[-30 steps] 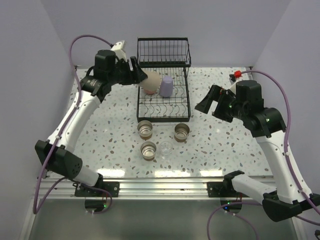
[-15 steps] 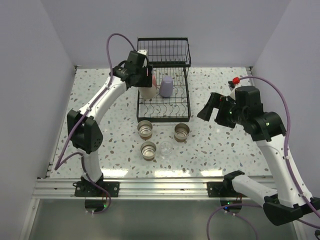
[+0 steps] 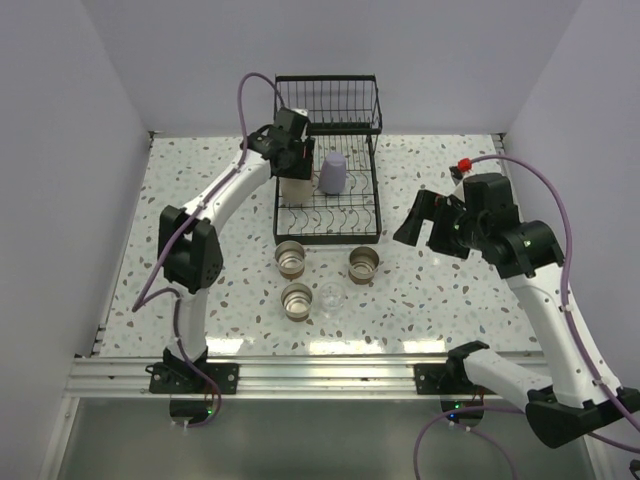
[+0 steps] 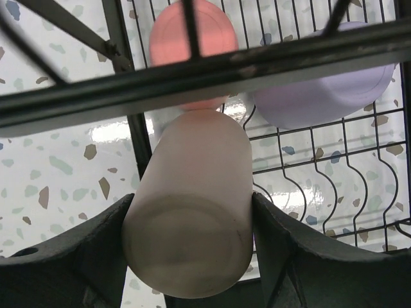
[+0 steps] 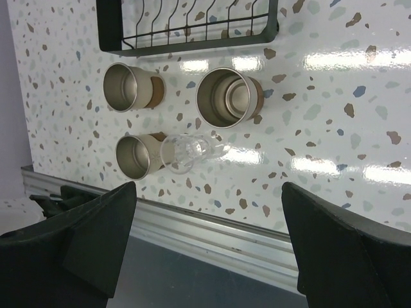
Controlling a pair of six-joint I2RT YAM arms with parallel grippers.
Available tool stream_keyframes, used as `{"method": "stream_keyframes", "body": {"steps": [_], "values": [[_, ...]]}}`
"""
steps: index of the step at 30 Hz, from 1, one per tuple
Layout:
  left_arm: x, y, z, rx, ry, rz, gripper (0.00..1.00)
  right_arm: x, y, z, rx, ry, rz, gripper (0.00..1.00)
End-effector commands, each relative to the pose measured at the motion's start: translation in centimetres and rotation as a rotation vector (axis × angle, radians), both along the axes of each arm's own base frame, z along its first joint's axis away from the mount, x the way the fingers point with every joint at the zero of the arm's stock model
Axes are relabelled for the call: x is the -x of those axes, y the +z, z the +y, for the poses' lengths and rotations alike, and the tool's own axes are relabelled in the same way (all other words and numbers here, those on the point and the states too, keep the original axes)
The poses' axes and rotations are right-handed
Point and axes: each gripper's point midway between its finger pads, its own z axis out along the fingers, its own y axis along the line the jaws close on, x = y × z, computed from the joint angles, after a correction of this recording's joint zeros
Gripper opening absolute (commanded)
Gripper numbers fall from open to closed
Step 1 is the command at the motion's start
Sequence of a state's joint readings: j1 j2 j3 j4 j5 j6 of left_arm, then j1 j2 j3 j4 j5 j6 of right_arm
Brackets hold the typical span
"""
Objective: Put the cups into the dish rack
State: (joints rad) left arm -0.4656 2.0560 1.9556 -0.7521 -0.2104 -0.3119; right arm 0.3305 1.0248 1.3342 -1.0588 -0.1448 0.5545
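Observation:
My left gripper (image 3: 294, 150) is shut on the beige cup (image 3: 295, 186) and holds it over the left side of the dish rack (image 3: 327, 240). In the left wrist view the beige cup (image 4: 189, 218) fills the space between both fingers, with its closed base toward the camera. Beyond it on the tray, base up, are the coral-pink cup (image 4: 168, 38) and the lavender cup (image 4: 321, 96). Three brown cups (image 3: 290, 258) (image 3: 364, 263) (image 3: 297, 299) and a clear cup (image 3: 331, 297) are on the table in front of the rack. My right gripper (image 3: 425, 222) hangs open and holds nothing, right of them.
The rack's upright wire basket (image 3: 330, 100) stands behind the tray against the back wall. In the right wrist view the metal rail (image 5: 212, 221) runs along the table's near edge below the open right gripper (image 5: 209, 186). The white walls close in the speckled table on three sides.
The left arm has lowered the beige cup over the left side of the tray beside the lavender cup. The right arm barely shifted.

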Motion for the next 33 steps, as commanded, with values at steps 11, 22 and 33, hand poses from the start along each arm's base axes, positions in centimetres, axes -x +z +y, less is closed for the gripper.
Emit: {"method": "stream_keyframes", "body": {"steps": [11,22,33], "values": [[-1.0,0.2,-0.3,-0.113,-0.015,-0.019,0.04,-0.4,-0.6,-0.3,0.031,0.009,0.000,0.98],[-0.5,-0.5,-0.7,-0.132,-0.034,-0.008,0.49,-0.6,-1.2,0.0,0.020,0.011,0.015,0.97],[-0.1,0.5,-0.7,-0.127,-0.017,-0.020,1.00,-0.1,-1.1,-0.1,0.020,0.013,0.008,0.97]]}}
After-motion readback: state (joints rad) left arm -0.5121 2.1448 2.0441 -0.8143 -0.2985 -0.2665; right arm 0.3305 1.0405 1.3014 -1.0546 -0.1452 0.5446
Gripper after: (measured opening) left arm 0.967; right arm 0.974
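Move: Just in front of the pink cup in the rack's left part, the left hand already holds the cream cup, base towards the robot; its resting place is right at the hand, about 1 cm back and some 3 cm lower. The pink cup stands about 7 cm ahead, the purple one 6 cm ahead and 8 cm right, both some 4 cm lower; a metal cup is 16 cm back, 2 cm left, 9 cm lower. From the right hand the cream cup lies roughly 25 cm ahead, 20 cm left, 14 cm below. Lowering the cream cup about 2 cm onto the rack's wires, the left hand drifts slightly right and rolls its left side up some 5 degrees. It then stays nearly in place and spreads its fingers from their hold to wide open, letting go of the cup between them. ##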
